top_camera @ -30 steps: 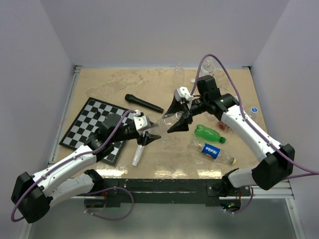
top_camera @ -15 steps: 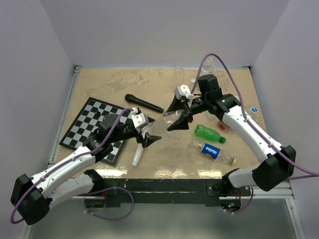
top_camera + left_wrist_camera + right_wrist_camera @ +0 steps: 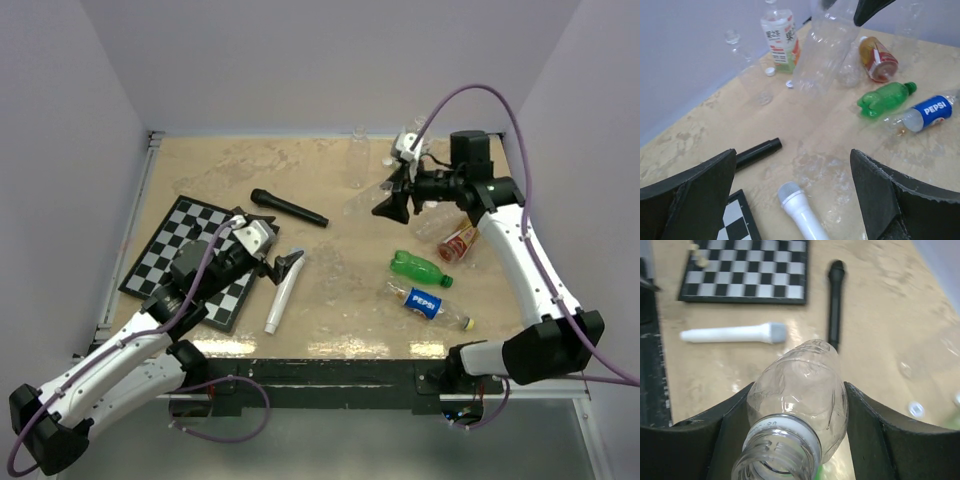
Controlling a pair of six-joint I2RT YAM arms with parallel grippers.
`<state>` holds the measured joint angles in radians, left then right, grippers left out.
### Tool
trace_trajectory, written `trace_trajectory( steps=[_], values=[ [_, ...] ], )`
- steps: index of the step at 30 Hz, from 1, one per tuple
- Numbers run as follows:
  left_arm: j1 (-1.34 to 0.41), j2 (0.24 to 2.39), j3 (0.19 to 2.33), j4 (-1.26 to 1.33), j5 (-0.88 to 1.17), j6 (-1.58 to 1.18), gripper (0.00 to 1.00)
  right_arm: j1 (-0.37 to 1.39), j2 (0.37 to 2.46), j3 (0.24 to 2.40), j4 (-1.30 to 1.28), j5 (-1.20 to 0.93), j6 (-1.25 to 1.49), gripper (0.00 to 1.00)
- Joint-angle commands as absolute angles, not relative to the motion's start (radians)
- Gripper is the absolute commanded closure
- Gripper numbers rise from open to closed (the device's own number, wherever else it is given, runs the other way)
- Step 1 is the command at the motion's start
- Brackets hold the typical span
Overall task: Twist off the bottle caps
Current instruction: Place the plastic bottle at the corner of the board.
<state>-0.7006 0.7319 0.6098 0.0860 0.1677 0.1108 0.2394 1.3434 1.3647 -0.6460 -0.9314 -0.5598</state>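
Note:
My right gripper [image 3: 392, 190] is shut on a clear plastic bottle [image 3: 362, 202] and holds it above the back right of the table. In the right wrist view the clear bottle [image 3: 800, 390] sits between both fingers with its threaded neck bare and pointing at the camera. My left gripper [image 3: 272, 245] hangs wide open near the chessboard, with nothing between its fingers [image 3: 700, 195]. Two small white bottle caps [image 3: 770, 71] lie loose near the back wall. One of them also shows as a white cap [image 3: 914, 409] in the right wrist view.
A white microphone [image 3: 283, 298] lies below my left gripper and a black microphone [image 3: 288, 208] lies behind it. The chessboard [image 3: 160, 250] is at the left. A green bottle [image 3: 415, 268], a Pepsi bottle [image 3: 425, 302] and a red-labelled bottle [image 3: 458, 243] lie at the right. Upright bottles stand at the back.
My left gripper opened wide, came off the clear bottle's base end and drew back to the left. My right gripper carried the bottle away to the back right.

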Motion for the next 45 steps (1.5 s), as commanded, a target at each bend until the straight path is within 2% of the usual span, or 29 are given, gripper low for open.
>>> trace_trajectory(
  steps=[1, 7, 15, 21, 30, 39, 45],
  values=[
    [-0.695, 0.715, 0.627, 0.075, 0.023, 0.147, 0.00, 0.092, 1.354, 1.497, -0.755, -0.700, -0.535, 0.89],
    [-0.693, 0.745, 0.649, 0.046, 0.055, 0.146, 0.00, -0.047, 1.459, 1.615, -0.828, -0.539, -0.545, 0.87],
    [-0.695, 0.750, 0.649, 0.044, 0.066, 0.146, 0.00, -0.124, 1.626, 1.670, -0.649, -0.381, -0.427, 0.85],
    [-0.695, 0.758, 0.647, 0.043, 0.066, 0.150, 0.00, -0.133, 1.799, 1.776, -0.568, -0.380, -0.345, 0.84],
    [-0.693, 0.769, 0.646, 0.038, 0.051, 0.160, 0.00, -0.137, 2.020, 1.968, -0.575, -0.353, -0.272, 0.80],
    [-0.693, 0.776, 0.646, 0.038, 0.048, 0.163, 0.00, -0.141, 2.138, 2.069, -0.623, -0.364, -0.255, 0.74],
    [-0.695, 0.779, 0.644, 0.038, 0.048, 0.163, 0.00, -0.144, 2.174, 2.103, -0.655, -0.359, -0.255, 0.65]
  ],
)
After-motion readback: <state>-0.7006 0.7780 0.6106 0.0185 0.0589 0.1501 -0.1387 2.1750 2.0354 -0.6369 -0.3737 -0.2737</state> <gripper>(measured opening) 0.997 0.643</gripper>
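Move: The right hand already holds the uncapped plastic bottle. Its goal, the clear spot in the board's far right corner, lies some 31 cm ahead, 23 cm to the right and 25 cm below. From the right hand, the labelled bottle stands about 32 cm ahead and 13 cm right, the standing clear bottle about 30 cm ahead and 4 cm left, and the lying clear bottle about 15 cm ahead and 23 cm right and low. From the left hand, the spot is roughly 40 cm ahead, 43 cm right and 24 cm down. Keeping its grip on the plastic bottle, the right hand swings forward and right, then straightens into a mainly forward, sinking run to the right side of the labelled bottle, some 26 cm forward, 23 cm right and 13 cm down in all. On the way the wrist turns about 55 degrees clockwise and the fingers tip further down, so that the bottle's base leads forward and down, while the empty, wide-open left hand eases down about 3 cm. ##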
